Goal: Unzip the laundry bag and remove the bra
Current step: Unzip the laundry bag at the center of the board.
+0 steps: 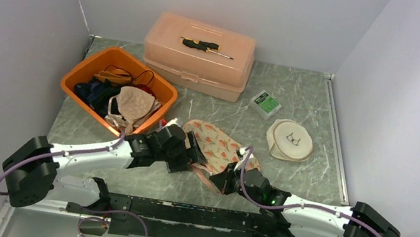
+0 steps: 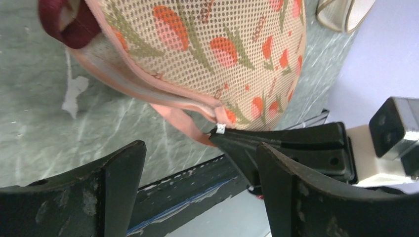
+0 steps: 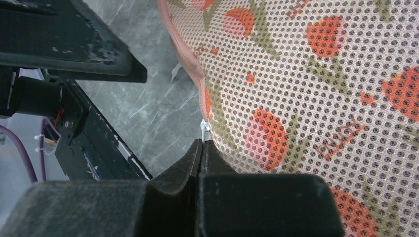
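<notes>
The laundry bag point(image 1: 219, 147) is pink-trimmed mesh with an orange flower print, lying on the table between both arms. My right gripper point(image 3: 201, 144) is shut on the bag's near edge, right by a small white tab point(image 3: 203, 129); the same pinch shows in the left wrist view point(image 2: 221, 129). Just left of the bag, my left gripper point(image 2: 200, 148) stands open with nothing between its fingers point(image 2: 121, 182). A dark red piece of fabric point(image 2: 64, 24) pokes out at the bag's far end; I cannot tell whether it is the bra.
An orange bin point(image 1: 77, 79) of clothes sits at the back left. Behind it stands a pink toolbox point(image 1: 197, 59) with a screwdriver point(image 1: 206, 46) on top. A small green box point(image 1: 265, 104) and a round cream pouch point(image 1: 290, 139) lie to the right.
</notes>
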Tool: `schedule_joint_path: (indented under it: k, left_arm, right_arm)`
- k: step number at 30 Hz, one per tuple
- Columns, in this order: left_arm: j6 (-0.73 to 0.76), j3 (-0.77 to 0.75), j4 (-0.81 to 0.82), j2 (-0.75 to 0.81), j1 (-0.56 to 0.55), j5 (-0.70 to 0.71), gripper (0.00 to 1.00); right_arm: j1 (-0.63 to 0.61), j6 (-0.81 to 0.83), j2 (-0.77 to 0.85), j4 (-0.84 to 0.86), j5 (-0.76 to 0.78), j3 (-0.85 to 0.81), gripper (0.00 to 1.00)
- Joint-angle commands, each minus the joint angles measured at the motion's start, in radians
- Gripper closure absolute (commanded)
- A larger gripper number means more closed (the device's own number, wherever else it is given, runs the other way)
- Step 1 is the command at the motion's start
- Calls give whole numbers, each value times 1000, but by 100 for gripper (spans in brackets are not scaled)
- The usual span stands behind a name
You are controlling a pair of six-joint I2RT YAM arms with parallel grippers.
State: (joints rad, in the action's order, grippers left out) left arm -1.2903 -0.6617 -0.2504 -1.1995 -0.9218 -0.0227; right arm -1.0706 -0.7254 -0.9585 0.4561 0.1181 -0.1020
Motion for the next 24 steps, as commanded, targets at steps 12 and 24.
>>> schedule_joint_path:
  k: [12,24]
  left_arm:
    - [-246,-21,268,-239,-58,117,16]
    - [-223,-24,223,-213,-58,210,83]
  right_arm:
    - [-5,7,-2,77,-31,-51,100]
    - [-7,-20,181,-76,-18,-4,100]
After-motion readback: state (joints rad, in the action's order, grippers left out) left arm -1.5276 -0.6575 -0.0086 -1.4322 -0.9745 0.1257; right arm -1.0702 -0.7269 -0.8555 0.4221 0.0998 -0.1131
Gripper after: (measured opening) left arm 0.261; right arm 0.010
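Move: The laundry bag's zip edge, just short of the slider, lies about 3 cm ahead of the open left hand, 3 cm to its right and 4 cm below. The bag's middle is roughly 7 cm ahead and 7 cm right of the left hand; its pink strap, about 3 cm back and 3 cm right. From the right hand, still gripping the zip pull, that edge is some 3 cm ahead, 4 cm left and 1 cm up. Left hand dips some 6 cm right-forward, pinching the zip edge, as the right lifts its held pull slightly. ##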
